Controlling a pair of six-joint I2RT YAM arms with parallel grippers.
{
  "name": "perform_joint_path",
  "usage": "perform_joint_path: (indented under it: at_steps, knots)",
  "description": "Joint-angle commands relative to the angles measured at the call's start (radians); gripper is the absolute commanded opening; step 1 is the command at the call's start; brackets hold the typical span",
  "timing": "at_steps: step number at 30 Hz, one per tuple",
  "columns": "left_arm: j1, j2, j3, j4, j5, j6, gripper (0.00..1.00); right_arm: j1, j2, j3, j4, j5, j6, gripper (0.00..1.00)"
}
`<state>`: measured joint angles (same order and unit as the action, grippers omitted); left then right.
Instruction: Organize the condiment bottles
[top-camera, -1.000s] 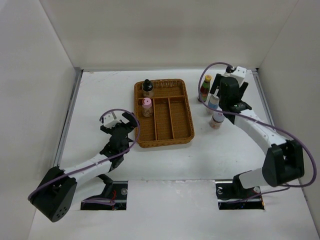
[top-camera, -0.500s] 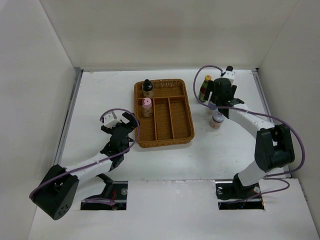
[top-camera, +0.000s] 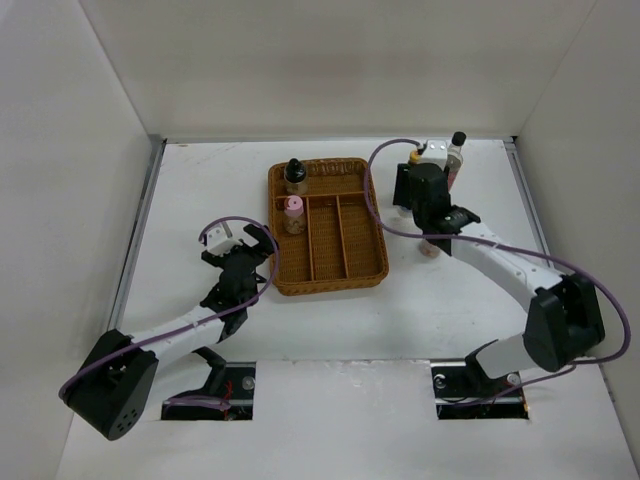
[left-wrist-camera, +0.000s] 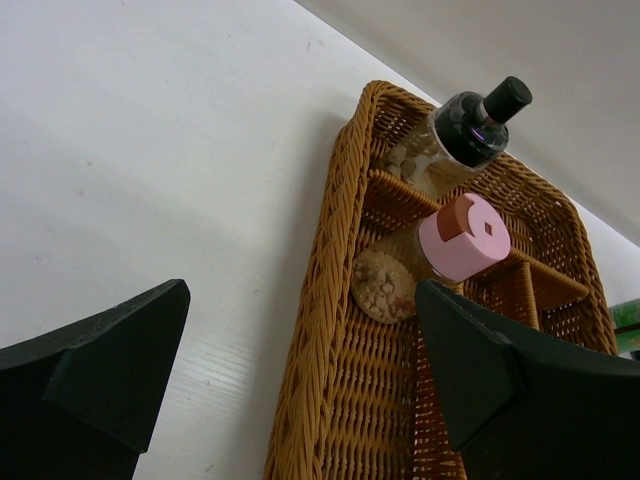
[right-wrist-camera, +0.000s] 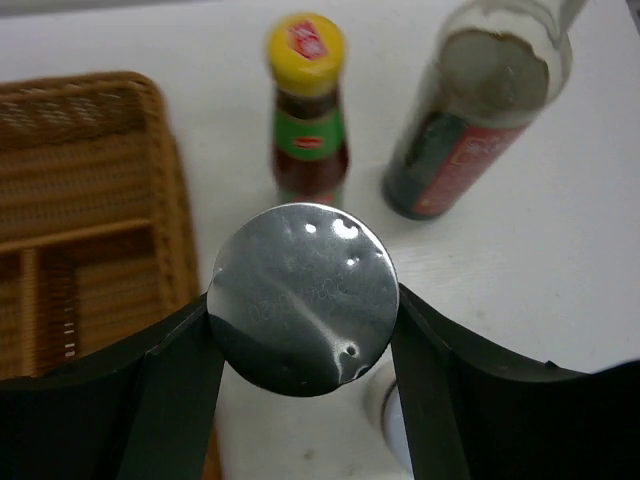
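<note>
My right gripper (right-wrist-camera: 303, 305) is shut on a bottle with a round silvery top (right-wrist-camera: 300, 290), one finger against each side of it. Behind it stand the yellow-capped green bottle (right-wrist-camera: 305, 110) and the tall clear bottle (right-wrist-camera: 480, 110) with its red label. From above, the right gripper (top-camera: 418, 190) covers that bottle, right of the wicker tray (top-camera: 330, 285). A short jar (top-camera: 432, 247) peeks out just below it. In the tray's left compartments stand the pink-capped bottle (top-camera: 293, 208) and the black-capped bottle (top-camera: 295, 172). My left gripper (top-camera: 245, 238) is open by the tray's left rim.
In the left wrist view the left gripper (left-wrist-camera: 300, 300) straddles the tray's rim (left-wrist-camera: 320, 260), with the pink-capped bottle (left-wrist-camera: 460, 235) and the black-capped one (left-wrist-camera: 475, 125) beyond. White walls enclose the table on three sides. The tray's long right compartments hold nothing.
The right gripper has shifted left over the cluster of bottles and its jaws have closed onto the silvery-topped bottle. The left arm has stayed put.
</note>
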<state>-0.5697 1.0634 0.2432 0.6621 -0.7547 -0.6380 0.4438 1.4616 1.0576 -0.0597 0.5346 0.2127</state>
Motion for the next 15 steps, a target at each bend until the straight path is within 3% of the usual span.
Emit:
perform_joint_path:
  at_steps: [1,6,15]
  knots:
    - [0.011,-0.008,-0.005,0.047,0.005,-0.017,1.00,0.068,-0.083,0.080,0.150,0.051,-0.044,0.55]
    - [0.012,-0.005,-0.005,0.047,0.000,-0.020,1.00,0.134,0.040,0.211,0.221,-0.050,-0.047,0.55]
    - [0.029,-0.025,-0.016,0.042,0.006,-0.022,1.00,0.197,0.454,0.614,0.245,-0.125,-0.058,0.55]
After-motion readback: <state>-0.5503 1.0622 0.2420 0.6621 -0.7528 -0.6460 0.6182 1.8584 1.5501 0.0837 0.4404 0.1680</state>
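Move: My right hand already holds the silver-capped bottle off the table. Its goal, the free right part of the tray's far compartment, lies about 19 cm left, 7 ahead and 9 below. The black-capped bottle shares that compartment, some 30 cm left and 6 ahead; the pink-capped bottle is about 31 left and 3 back, the yellow-capped one 5 ahead and 1 left. From my left hand the goal is roughly 26 cm right and 17 ahead. I sweep the held silver-capped bottle about 16 cm left with my right hand, rising steeply at first, then reaching about 8 cm forward over the tray's right rim and just starting to sink above the far compartment. On the way my wrist turns some 15 degrees counter-clockwise and my fingertips tip up about 10, the grip unchanged. ##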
